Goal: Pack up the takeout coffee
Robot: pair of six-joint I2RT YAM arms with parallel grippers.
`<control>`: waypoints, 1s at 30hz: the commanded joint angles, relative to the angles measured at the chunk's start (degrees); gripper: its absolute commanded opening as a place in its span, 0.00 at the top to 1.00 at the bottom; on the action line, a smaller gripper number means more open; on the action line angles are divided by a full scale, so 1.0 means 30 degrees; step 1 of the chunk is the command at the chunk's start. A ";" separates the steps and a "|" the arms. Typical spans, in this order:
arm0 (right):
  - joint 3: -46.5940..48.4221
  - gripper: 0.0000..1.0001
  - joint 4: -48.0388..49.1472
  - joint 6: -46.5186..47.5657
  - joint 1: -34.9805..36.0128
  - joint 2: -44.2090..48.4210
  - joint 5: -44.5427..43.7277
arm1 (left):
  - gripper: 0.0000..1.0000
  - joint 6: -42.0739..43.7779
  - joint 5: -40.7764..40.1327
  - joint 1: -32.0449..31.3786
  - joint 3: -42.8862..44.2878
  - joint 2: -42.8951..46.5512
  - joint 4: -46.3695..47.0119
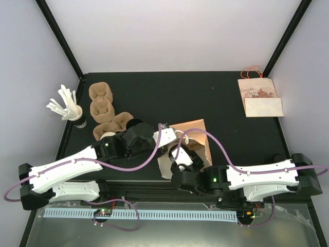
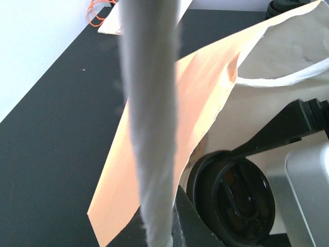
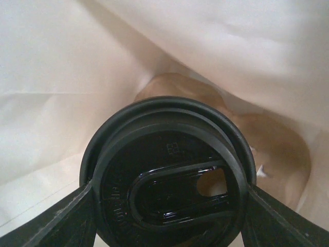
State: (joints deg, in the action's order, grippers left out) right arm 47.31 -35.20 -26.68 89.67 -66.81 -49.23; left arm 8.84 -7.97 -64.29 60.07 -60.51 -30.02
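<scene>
The brown paper bag (image 1: 198, 135) stands on the black table with its mouth facing up. My left gripper (image 1: 165, 128) is shut on the bag's white twisted handle (image 2: 149, 128), holding it up so the mouth stays open. In the left wrist view the bag's wall (image 2: 169, 118) slopes beside the handle. The coffee cup's black lid (image 3: 167, 175) fills the right wrist view, with the bag's pale inside all round it. My right gripper (image 3: 169, 191) is shut on the coffee cup, one finger on each side, just inside the mouth. From the left wrist the lid (image 2: 236, 200) shows too.
Brown pulp cup carriers (image 1: 101, 105) stand at the back left, next to a small cup of white stirrers (image 1: 69, 108). A second printed paper bag (image 1: 259, 98) lies flat at the back right. Black frame posts rise at both back corners.
</scene>
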 commanded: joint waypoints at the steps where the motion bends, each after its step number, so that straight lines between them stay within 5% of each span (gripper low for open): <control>1: -0.0208 0.45 -0.3159 -0.5863 0.0104 0.0027 -0.2964 | 0.97 -0.0892 -0.0171 -0.0073 0.0352 -0.0299 0.0720; 14: -0.0559 0.46 -0.7798 -1.2466 -0.0476 0.1072 -0.4999 | 0.98 -0.2110 0.0912 -0.0334 0.1775 -0.1893 -0.0101; 25: -0.2363 0.46 0.0289 -0.4088 -0.0892 0.4818 -0.3572 | 0.98 -0.5223 0.1527 -0.0337 0.4632 -0.3938 -0.1703; 30: -0.1037 0.49 -0.4471 -0.7630 -0.1818 0.3641 -0.4635 | 0.99 -0.6182 0.2420 -0.0329 0.5154 -0.4175 -0.1726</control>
State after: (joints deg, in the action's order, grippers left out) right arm 40.97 -41.15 -43.48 85.67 -53.65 -58.94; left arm -5.15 -3.66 -64.97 72.23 -72.75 -34.24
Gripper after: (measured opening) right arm 0.703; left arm 0.024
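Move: The held cup, black lid up, is inside the mouth of the paper bag. The brown carrier in the bag's bottom lies about 8 cm ahead of the right hand, 3 cm to its right and some 13 cm below. The bag's left rim is roughly 2 cm ahead, 5 cm left and 5 cm up. From the left hand, which is pinching that rim, the carrier lies about 6 cm ahead, 7 cm right and 17 cm down. Carry the gripped cup about 7 cm to the right and a little forward inside the bag, turning the right wrist some 20 degrees clockwise and raising its left side, to line the cup up with the carrier; lift slightly late on. Keep the left fingers pinching the rim, bring them about 5 cm right, dipping then rising slightly, and tip them downward. ##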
